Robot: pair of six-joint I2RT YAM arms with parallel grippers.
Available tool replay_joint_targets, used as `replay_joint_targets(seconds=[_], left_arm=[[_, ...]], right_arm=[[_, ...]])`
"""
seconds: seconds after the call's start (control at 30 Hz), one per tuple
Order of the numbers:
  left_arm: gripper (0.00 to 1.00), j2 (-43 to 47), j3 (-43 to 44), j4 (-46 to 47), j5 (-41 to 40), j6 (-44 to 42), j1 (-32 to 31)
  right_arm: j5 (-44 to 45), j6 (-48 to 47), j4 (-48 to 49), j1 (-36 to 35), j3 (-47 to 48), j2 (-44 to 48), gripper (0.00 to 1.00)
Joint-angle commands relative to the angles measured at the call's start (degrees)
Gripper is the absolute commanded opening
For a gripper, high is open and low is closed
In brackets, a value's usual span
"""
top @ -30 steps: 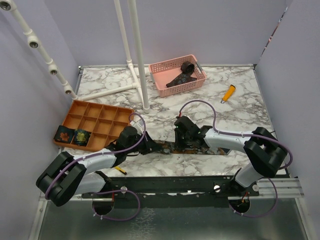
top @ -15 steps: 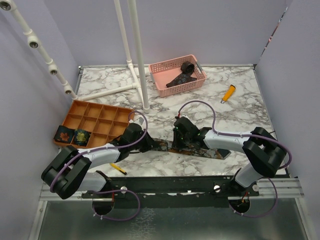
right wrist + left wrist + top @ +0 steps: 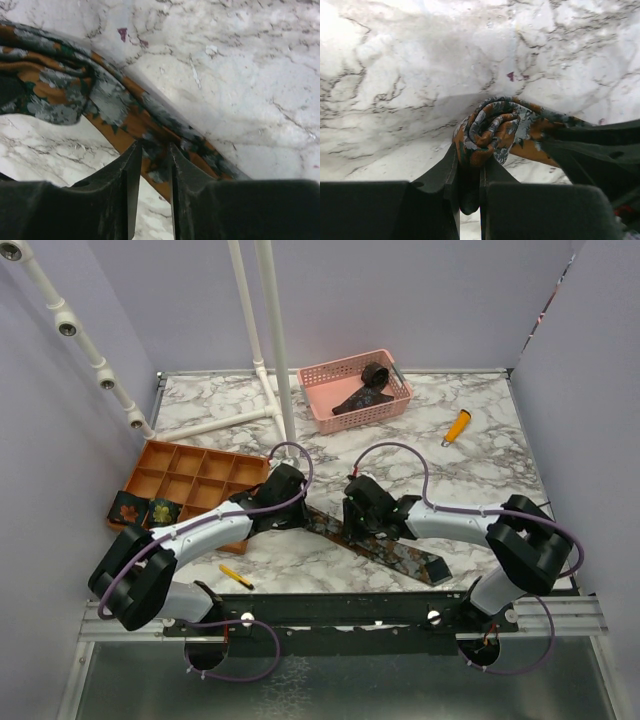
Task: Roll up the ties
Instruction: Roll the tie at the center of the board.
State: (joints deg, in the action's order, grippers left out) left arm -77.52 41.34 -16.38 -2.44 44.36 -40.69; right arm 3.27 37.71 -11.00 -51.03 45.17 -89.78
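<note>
A dark tie (image 3: pixel 400 555) with rust and grey floral print lies slanted across the marble, its wide end near the front right. Its narrow end is wound into a small coil (image 3: pixel 492 125), and my left gripper (image 3: pixel 470 167) (image 3: pixel 296 508) is shut on that coil. My right gripper (image 3: pixel 152 146) (image 3: pixel 353 520) straddles the flat strip (image 3: pixel 115 100) just beside the coil, jaws a little apart with the fabric lying loosely between them. Two rolled ties (image 3: pixel 127 508) (image 3: pixel 160 512) sit in the orange tray's front left cells. Another dark tie (image 3: pixel 362 392) lies in the pink basket.
The orange compartment tray (image 3: pixel 200 475) stands at the left and the pink basket (image 3: pixel 330 375) at the back centre. A white pipe frame (image 3: pixel 278 350) rises behind the grippers. One orange-handled tool (image 3: pixel 456 426) lies at the back right, another small one (image 3: pixel 236 576) near the front left.
My left gripper has carried the coiled end back and a little to the left, away from the front edge. The tie has swung from level to slanted. The right jaws have widened slightly.
</note>
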Motion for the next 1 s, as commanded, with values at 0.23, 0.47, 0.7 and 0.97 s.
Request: replay_joint_targets(seconds=[0.23, 0.47, 0.7, 0.97], left_arm=[[0.0, -5.5, 8.21, -17.96, -23.85, -3.2, -5.63], [0.0, -6.65, 9.08, -19.22, -26.12, -1.1, -6.53], [0.0, -7.3, 7.89, -19.04, -26.92, 2.01, -6.99], [0.0, -7.63, 9.37, -21.43, -29.96, 4.3, -8.08]], right_arm=[[0.71, 5.48, -11.08, -0.38, -4.99, 11.51, 0.35], [-7.97, 6.66, -9.53, -1.74, -12.08, 18.2, 0.3], [0.93, 15.4, -13.14, -1.5, -15.76, 14.6, 0.28], [9.15, 16.17, -12.12, 5.12, -14.6, 11.14, 0.28]])
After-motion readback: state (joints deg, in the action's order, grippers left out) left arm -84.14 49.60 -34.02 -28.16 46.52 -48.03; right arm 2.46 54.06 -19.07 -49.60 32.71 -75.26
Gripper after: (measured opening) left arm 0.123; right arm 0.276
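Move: The left fingers still hold the rolled end of the tie. Ahead lies the wooden tray, its middle about 24 cm left and 7 cm farther out; the yellow knife is some 15 cm left and 13 cm back. From the right hand the flat strip's middle lies about 8 cm right and 2 cm back, just below, its tail end some 20 cm right and 7 cm back; the roll is about 9 cm left and 4 cm ahead. Draw the left gripper about 5 cm left towards the tray, keeping its grip on the roll and tilting some 25 degrees until the fingers point less to the right and more down. Meanwhile lift the right gripper from over the strip, swing it some 8 cm back and 5 cm right, set it down by the strip's near edge, then push forward a little against that edge, turning clockwise. ##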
